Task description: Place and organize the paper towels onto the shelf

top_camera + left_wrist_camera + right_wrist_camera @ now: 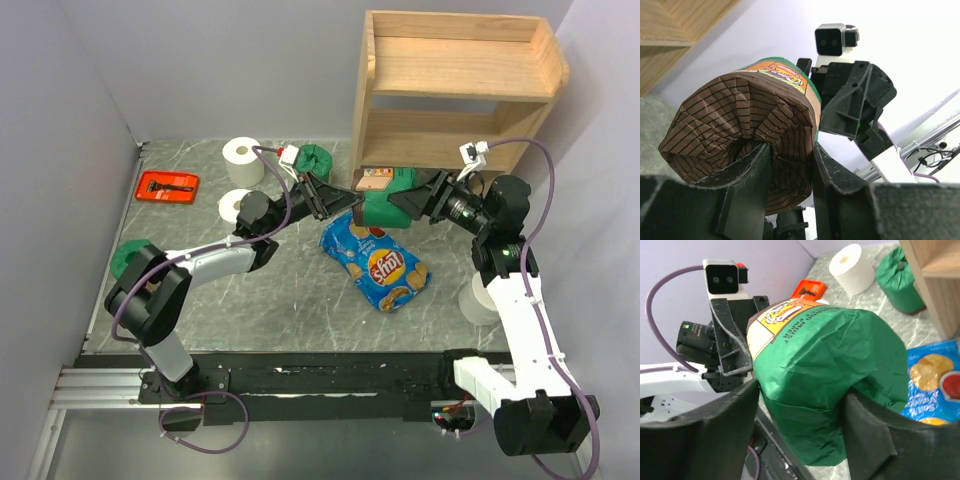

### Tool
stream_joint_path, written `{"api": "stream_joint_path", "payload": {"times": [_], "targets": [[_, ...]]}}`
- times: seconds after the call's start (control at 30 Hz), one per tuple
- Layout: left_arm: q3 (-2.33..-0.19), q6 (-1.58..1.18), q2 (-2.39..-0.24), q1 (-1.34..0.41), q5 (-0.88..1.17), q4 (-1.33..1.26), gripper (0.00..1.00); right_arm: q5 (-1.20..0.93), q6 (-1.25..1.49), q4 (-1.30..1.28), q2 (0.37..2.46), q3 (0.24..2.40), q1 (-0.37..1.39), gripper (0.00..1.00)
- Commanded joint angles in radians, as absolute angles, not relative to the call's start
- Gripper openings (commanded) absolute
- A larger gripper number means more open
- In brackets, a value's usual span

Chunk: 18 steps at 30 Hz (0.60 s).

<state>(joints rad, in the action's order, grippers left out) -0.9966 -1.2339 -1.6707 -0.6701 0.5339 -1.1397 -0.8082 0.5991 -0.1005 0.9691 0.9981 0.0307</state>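
One green-wrapped paper towel roll (380,208) hangs in the air between both grippers, in front of the wooden shelf (455,85). My left gripper (340,197) is shut on the folded brown base (750,110) of this roll. My right gripper (802,410) has its fingers pressed against both sides of the roll's green end (830,365). Both shelf tiers look bare. Two white rolls (242,160) (236,205) stand at the back left, and a third (478,298) beside the right arm. Another green roll (318,160) lies near the shelf's left side, and one more (128,258) behind the left arm.
A blue chip bag (378,262) lies flat in the middle of the table, under the held roll. A red flat tool (167,187) rests at the far left near the wall. Walls close in the left and right sides.
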Motion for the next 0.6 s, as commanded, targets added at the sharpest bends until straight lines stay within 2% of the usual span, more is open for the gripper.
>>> {"api": "stream_joint_path", "payload": {"times": [0.0, 0.1, 0.2, 0.4, 0.57], "targets": [[-1.022, -1.255, -1.681, -0.695, 0.548, -1.244, 0.43, -0.922, 0.641, 0.089, 0.919, 0.982, 0.041, 0.54], [-1.012, -1.256, -1.674, -0.695, 0.548, -1.246, 0.53, -0.922, 0.644, 0.133, 0.879, 0.968, 0.04, 0.43], [-1.005, -1.244, -1.655, -0.695, 0.549, -1.227, 0.58, -0.908, 0.618, 0.132, 0.844, 0.979, 0.04, 0.37], [-1.022, -1.178, -1.586, -0.692, 0.541, -1.105, 0.7, -0.845, 0.5, 0.035, 0.798, 1.052, 0.04, 0.33], [-1.022, -1.103, -1.491, -0.658, 0.514, -0.971, 0.83, -0.775, 0.289, -0.193, 0.824, 1.247, 0.041, 0.32]]}}
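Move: The held-up paper towel roll's middle is about 6 cm right of the left hand and 2 above it, its brown rim between those fingers; from the right hand the middle is roughly 4 cm left, 1 ahead and 2 above. The chips bag lies about 6 cm back from the right hand, 4 left and 21 below. The standing green roll is some 14 cm ahead of the left hand, 8 left and 20 below. Right fingers pinch the green end and draw it 5 cm up and 4 back as left lets go. ##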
